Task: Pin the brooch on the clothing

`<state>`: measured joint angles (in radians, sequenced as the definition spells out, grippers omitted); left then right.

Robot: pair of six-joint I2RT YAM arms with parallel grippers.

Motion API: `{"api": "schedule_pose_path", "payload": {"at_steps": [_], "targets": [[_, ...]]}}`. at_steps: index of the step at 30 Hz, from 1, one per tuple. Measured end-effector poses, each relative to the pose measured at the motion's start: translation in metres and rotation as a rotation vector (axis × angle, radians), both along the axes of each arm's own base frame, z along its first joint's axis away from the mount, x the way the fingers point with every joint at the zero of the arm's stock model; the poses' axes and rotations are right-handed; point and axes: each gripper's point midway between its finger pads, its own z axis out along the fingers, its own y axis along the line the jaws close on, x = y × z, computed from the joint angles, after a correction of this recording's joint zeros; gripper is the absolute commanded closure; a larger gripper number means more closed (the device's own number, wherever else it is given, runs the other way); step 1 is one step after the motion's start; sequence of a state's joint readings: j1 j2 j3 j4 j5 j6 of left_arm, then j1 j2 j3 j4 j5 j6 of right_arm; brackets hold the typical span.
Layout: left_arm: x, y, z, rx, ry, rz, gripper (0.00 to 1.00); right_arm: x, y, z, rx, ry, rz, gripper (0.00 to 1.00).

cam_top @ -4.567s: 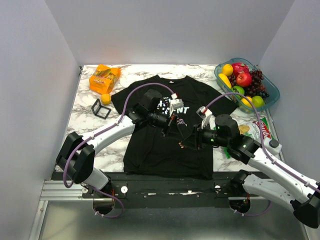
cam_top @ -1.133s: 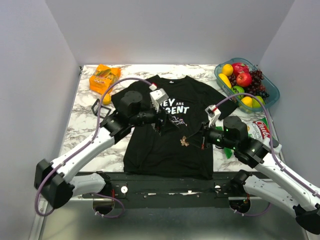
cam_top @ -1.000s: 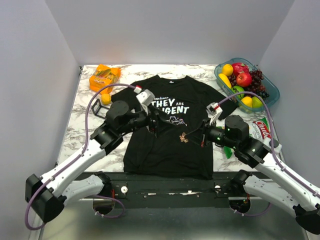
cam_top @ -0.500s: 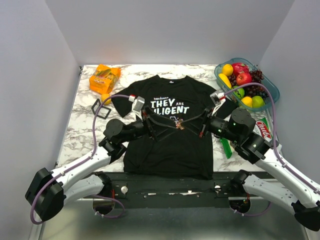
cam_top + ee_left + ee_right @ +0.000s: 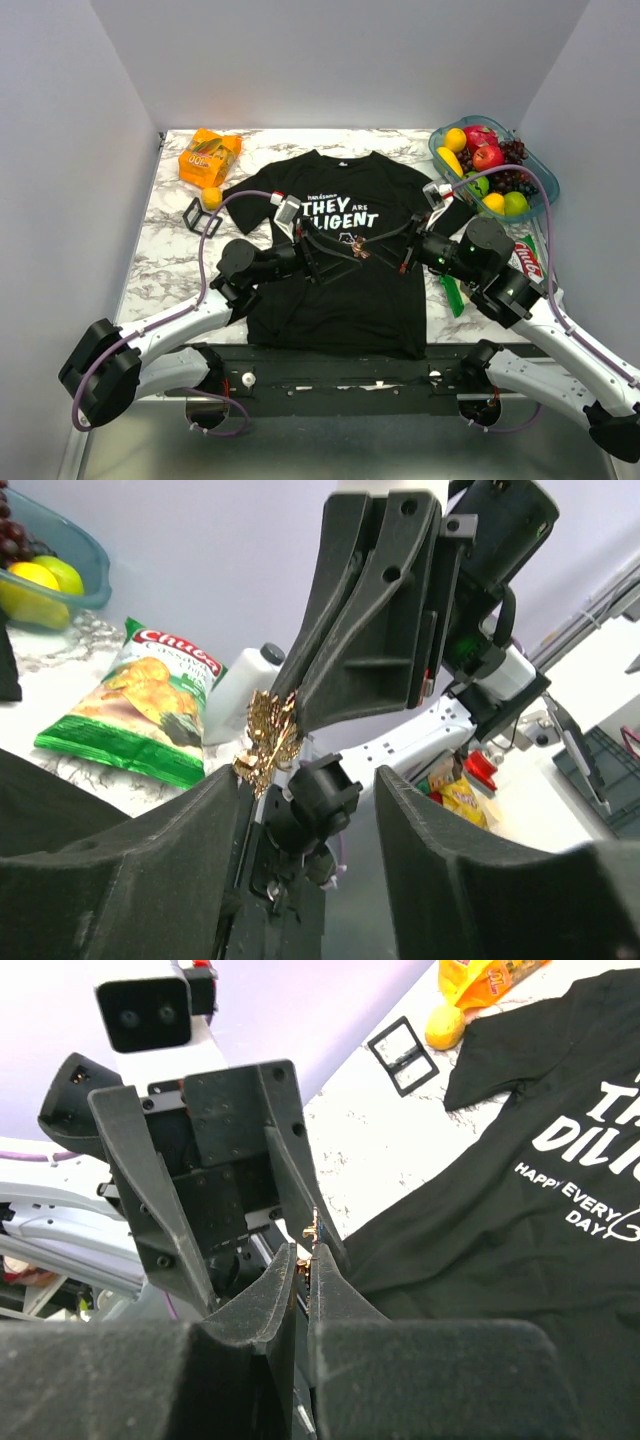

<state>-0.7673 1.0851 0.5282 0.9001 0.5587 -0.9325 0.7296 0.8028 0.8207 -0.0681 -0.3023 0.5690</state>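
Observation:
The black T-shirt [image 5: 340, 300], the clothing, lies flat in the middle of the table with its white print facing up. Above the print, my right gripper [image 5: 366, 248] is shut on the small gold brooch [image 5: 357, 251]. In the right wrist view the brooch [image 5: 313, 1232] sticks out edge-on from the pinched fingertips [image 5: 303, 1260]. My left gripper [image 5: 348, 251] faces the right one tip to tip. In its own view its jaws [image 5: 310, 780] stand apart, with the brooch [image 5: 268, 742] just beyond the tip of the left finger [image 5: 130, 880].
A fruit bowl [image 5: 495, 165] stands at the back right, with a chips bag [image 5: 525, 258] in front of it. At the back left are an orange snack pack [image 5: 208, 156], a small orange ball [image 5: 212, 197] and a black wire-frame cube [image 5: 201, 217].
My right gripper has lifted the brooch higher above the shirt. The left gripper has turned to face it, and its jaws have opened.

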Motion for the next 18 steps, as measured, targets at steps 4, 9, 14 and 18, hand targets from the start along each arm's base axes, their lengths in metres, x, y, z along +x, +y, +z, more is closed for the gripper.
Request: {"api": "schedule_pose_path", "payload": {"at_steps": [4, 9, 14, 18], "targets": [[-0.001, -0.002, -0.003, 0.007, 0.009, -0.013, 0.41, -0.001, -0.001, 0.002, 0.006, -0.001, -0.001, 0.99], [-0.006, -0.003, -0.002, 0.004, -0.001, -0.035, 0.56, -0.003, -0.002, 0.005, 0.016, -0.006, -0.001, 0.99], [-0.011, -0.004, -0.003, 0.01, -0.015, -0.058, 0.67, -0.004, -0.003, 0.009, 0.027, -0.015, -0.001, 0.99], [-0.012, -0.004, -0.004, 0.013, -0.019, -0.064, 0.69, -0.005, -0.004, 0.01, 0.032, -0.014, 0.0, 0.99]]}}
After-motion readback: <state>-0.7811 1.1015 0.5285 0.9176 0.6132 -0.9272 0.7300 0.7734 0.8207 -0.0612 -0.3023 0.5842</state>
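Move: The brooch, already pinched in the right fingertips, sits just off the left hand's open fingertips: about 3 cm to this hand's right, 1 cm ahead and 1 cm above. The clothing's middle is roughly 16 cm ahead of the left hand, 1 cm left and some 27 cm below; the chips bag is about 15 cm ahead, 35 cm right and 25 cm below. From the right hand the brooch lies about 2 cm left and 1 cm ahead, level with it. The brooch stays pinched in the nearly shut right fingers, raised about 1 cm by the right hand. The left hand eases back about 1 cm while its fingers narrow to roughly half their gap around the brooch's lower, near end, without shutting. The left hand turns barely 5 degrees clockwise; whether its pads touch the brooch yet can't be seen. ##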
